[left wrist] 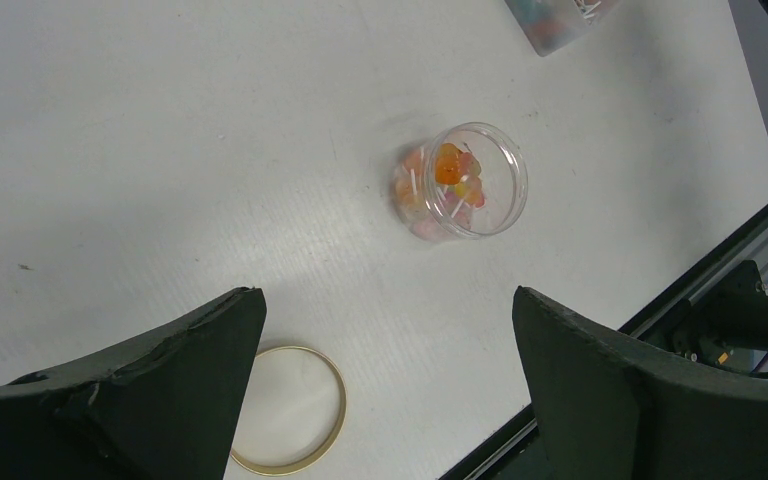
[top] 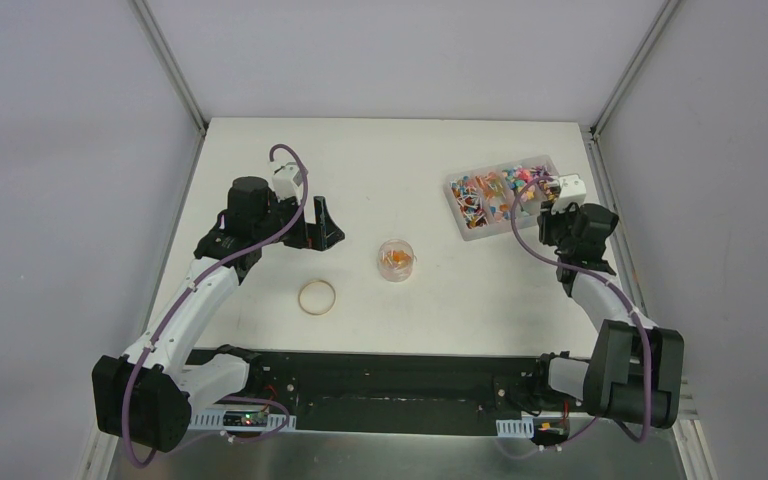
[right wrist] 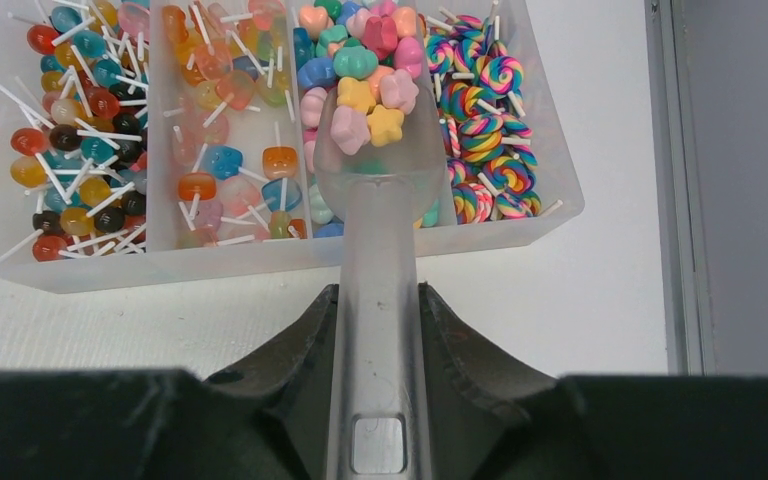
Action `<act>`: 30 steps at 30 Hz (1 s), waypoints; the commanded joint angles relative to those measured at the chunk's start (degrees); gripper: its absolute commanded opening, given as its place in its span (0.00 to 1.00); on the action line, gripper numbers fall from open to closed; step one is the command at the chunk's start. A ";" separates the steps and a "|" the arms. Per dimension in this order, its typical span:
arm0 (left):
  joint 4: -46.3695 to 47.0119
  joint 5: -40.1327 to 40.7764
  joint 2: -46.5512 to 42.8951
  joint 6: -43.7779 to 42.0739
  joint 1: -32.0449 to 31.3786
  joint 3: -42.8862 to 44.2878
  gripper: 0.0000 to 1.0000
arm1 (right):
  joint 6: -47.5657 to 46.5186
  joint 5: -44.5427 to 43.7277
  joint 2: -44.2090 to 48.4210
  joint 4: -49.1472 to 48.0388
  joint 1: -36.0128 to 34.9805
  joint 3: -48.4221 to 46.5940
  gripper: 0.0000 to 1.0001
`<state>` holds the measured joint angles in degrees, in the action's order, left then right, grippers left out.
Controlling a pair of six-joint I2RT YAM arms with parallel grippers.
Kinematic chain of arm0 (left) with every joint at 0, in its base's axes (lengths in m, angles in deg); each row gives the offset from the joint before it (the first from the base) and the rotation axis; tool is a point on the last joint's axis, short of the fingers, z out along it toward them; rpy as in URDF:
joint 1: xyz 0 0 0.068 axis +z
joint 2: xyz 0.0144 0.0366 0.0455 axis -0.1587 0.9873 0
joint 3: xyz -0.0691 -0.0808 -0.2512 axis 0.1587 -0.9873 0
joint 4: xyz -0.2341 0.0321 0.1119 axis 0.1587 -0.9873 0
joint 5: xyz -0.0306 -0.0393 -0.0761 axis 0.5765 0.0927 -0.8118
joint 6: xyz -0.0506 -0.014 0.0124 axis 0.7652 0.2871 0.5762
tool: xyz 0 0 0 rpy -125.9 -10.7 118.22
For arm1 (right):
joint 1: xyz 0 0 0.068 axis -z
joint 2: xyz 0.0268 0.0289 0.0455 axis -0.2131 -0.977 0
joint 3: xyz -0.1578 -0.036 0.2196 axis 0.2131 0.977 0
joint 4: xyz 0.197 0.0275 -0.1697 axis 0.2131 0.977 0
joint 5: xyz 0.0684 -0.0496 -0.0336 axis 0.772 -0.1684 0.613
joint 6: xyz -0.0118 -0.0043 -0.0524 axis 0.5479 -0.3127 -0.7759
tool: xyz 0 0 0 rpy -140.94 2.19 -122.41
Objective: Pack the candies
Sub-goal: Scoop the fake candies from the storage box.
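Note:
The candies fill a clear divided box at the table's back right. My right gripper is shut on the handle of a clear plastic scoop. Its bowl hangs over the box's third compartment and holds several pastel candies. A small round clear jar stands mid-table with a few orange and pink candies in it. My left gripper hovers left of the jar, open, with nothing between its fingers.
A clear round jar lid with a gold rim lies flat on the table near the front, below the left gripper. The black rail of the arm bases runs along the near edge. A metal frame post borders the box on the right.

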<state>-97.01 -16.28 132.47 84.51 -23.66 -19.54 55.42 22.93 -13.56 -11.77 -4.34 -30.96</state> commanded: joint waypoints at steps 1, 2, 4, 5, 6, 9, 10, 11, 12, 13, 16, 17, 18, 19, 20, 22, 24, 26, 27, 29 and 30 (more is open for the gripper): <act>1.65 -0.33 -0.11 -0.57 0.37 -0.06 0.99 | 0.78 1.68 3.17 -5.48 0.64 0.78 0.00; 1.60 -0.44 -0.03 -0.55 0.37 -0.01 0.99 | 0.73 1.52 3.45 -5.66 0.77 1.06 0.00; 1.66 -0.46 0.02 -0.56 0.38 0.00 0.99 | 1.05 1.44 3.81 -5.90 0.98 1.63 0.00; 1.60 -0.43 -0.04 -0.65 0.37 0.00 0.99 | 1.20 1.33 3.95 -5.91 1.04 1.80 0.00; 1.59 -0.34 -0.06 -0.64 0.37 -0.04 0.99 | 1.32 1.35 4.06 -6.04 1.12 1.94 0.00; 1.62 -0.33 -0.24 -0.62 0.37 -0.08 0.99 | 1.69 1.51 4.95 -6.43 1.30 2.49 0.00; 1.61 -0.38 -0.24 -0.65 0.37 -0.09 0.99 | 1.70 1.75 5.45 -6.63 1.41 2.70 0.00; 1.60 -0.34 -0.24 -0.66 0.37 -0.09 0.99 | 1.70 2.12 5.90 -6.79 1.48 2.86 0.00; 1.59 -0.34 -0.17 -0.52 0.37 -0.09 0.99 | 1.76 2.48 6.42 -6.81 1.50 2.91 0.00; 1.63 -0.40 -0.09 -0.55 0.37 -0.09 0.99 | 1.93 2.79 7.01 -6.75 1.52 2.99 0.00; 1.60 -0.42 0.20 -0.49 0.37 -0.09 0.99 | 2.05 3.49 9.06 -6.92 1.49 3.47 0.00; 1.56 -0.51 0.20 -0.48 0.37 -0.09 0.99 | 2.04 3.50 9.72 -7.03 1.50 3.72 0.00; 1.62 -0.42 0.09 -0.45 0.33 -0.09 0.99 | 1.95 3.61 10.25 -7.17 1.52 3.91 0.00; 1.59 -0.31 -0.02 -0.46 0.41 -0.09 0.99 | 1.96 3.78 10.73 -7.47 1.52 4.18 0.00; 1.66 -0.10 -0.20 -0.47 0.38 -0.09 0.99 | 2.04 3.99 11.18 -7.76 1.53 4.44 0.00; 1.59 0.23 -0.61 -0.54 0.37 -0.17 0.99 | 2.17 4.55 11.89 -8.21 1.53 4.74 0.00; 1.63 0.35 -0.81 -0.52 0.40 -0.17 0.99 | 2.52 5.40 12.95 -8.95 1.48 5.21 0.00; 1.68 0.32 -0.84 -0.54 0.38 -0.17 0.99 | 2.94 6.14 14.33 -9.60 1.52 5.59 0.00; 1.60 0.28 -0.81 -0.57 0.37 -0.17 0.99 | 3.01 6.34 15.02 -9.70 1.52 5.64 0.00; 1.59 0.20 -0.86 -0.49 0.42 -0.17 0.99 | 3.09 6.36 16.48 -9.70 1.52 5.65 0.00; 1.59 0.20 -0.89 -0.45 0.38 -0.17 0.99 | 3.10 6.51 17.54 -9.70 1.49 5.65 0.00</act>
<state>-97.01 -16.26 132.58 84.51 -23.66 -19.56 57.41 27.13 -0.21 -15.27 -3.20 -24.95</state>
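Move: Your right hand grips the scoop, its bowl already loaded with candies in the star-and-heart compartment, whose middle lies about 8 cm ahead, 3 cm left and 8 cm below. The candy tray's middle is roughly 5 cm ahead, 6 cm left. The round storage box is some 30 cm to the left, 9 cm back and 7 cm lower; from the idle left hand it lies about 14 cm right, 7 cm back and 14 cm down. Lift the loaded scoop up out of the tray with the right hand, rising about 4.5 cm, slowly at first and then faster, while drawing back some 2 cm towards the base. Tip the fingers up about 10 degrees as you rise so the bowl stays cupped, and keep the grip on the handle unchanged. ##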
